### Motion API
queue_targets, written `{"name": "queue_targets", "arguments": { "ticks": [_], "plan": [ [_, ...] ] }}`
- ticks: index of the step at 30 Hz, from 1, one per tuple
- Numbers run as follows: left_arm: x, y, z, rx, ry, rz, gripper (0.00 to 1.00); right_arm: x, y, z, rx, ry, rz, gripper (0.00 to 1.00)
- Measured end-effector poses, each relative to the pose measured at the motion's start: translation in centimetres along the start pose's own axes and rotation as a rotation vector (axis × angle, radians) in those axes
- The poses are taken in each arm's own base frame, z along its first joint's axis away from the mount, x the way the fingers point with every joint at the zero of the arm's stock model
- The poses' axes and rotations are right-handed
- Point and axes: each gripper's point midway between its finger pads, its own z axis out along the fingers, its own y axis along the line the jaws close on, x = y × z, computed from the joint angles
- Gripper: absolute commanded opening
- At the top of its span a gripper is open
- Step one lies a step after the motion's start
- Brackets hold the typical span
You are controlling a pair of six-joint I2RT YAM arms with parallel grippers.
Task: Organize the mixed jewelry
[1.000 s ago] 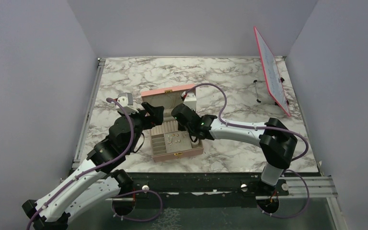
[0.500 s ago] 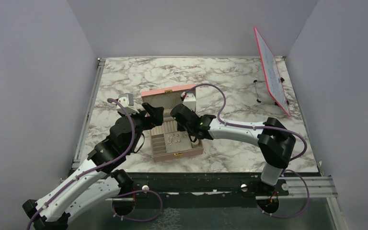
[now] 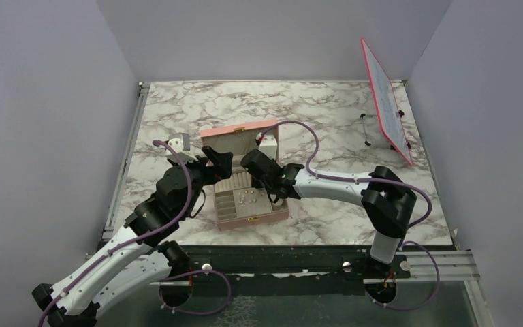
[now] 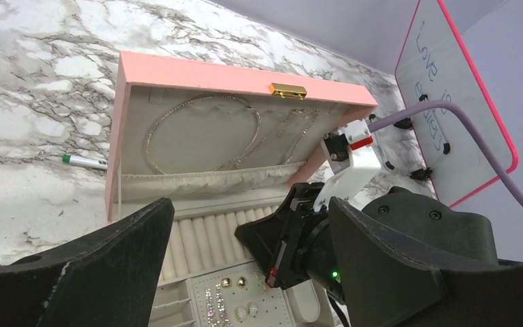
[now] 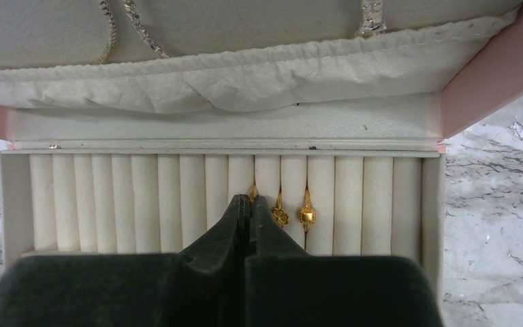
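The pink box (image 3: 252,221) lies open with its lid (image 4: 197,71) raised. Two gold rings, a clover one (image 5: 280,216) and a square one (image 5: 306,215), sit between the white ring rolls (image 5: 143,197). My right gripper (image 5: 248,199) is shut, tips down on the rolls. A third gold ring (image 5: 252,193) peeks out at those tips; whether it is pinched I cannot tell. Gold studs (image 4: 226,282) and crystal earrings (image 4: 211,306) rest on the dotted pad. My left gripper (image 4: 252,204) hangs open over the box's left side, holding nothing.
Necklaces (image 4: 201,133) hang inside the lid above a cloth pocket (image 5: 245,75). A green-tipped pen (image 4: 85,162) lies on the marble left of the box. A pink-framed whiteboard (image 3: 386,102) stands at the back right. Grey walls close in three sides.
The right arm has crept slightly to the left over the box. The left arm has stayed still.
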Motion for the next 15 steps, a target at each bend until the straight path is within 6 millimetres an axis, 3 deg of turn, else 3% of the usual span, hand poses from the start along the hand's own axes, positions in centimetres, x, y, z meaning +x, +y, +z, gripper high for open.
{"name": "queue_targets", "arguments": {
  "ticks": [5,10,15],
  "plan": [
    [-0.03,0.01,-0.03,0.0,-0.001,-0.001,0.85,0.12,0.07,0.18,0.008,0.008,-0.008,0.01],
    [-0.03,0.01,-0.03,0.0,-0.001,-0.001,0.85,0.06,0.13,0.16,0.012,0.013,-0.013,0.2],
    [-0.03,0.01,-0.03,0.0,-0.001,-0.001,0.85,-0.13,0.26,0.09,0.009,0.01,-0.009,0.26]
  ]
}}
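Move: The right hand's closed fingertips still hold the gold ring in its slot between the cream ring rolls, right at the hand point. The flower ring sits about 1 cm to the right of this hand, the square-topped ring some 3 cm right, both level with it fore and aft. The earring tray is about 6 cm back, straight behind and 1 cm lower. From the left hand, the held ring lies roughly 4 cm ahead, 7 cm right and 18 cm below. The right hand stays nearly still over the rolls and opens its fingers about a fifth, letting go of the ring. ##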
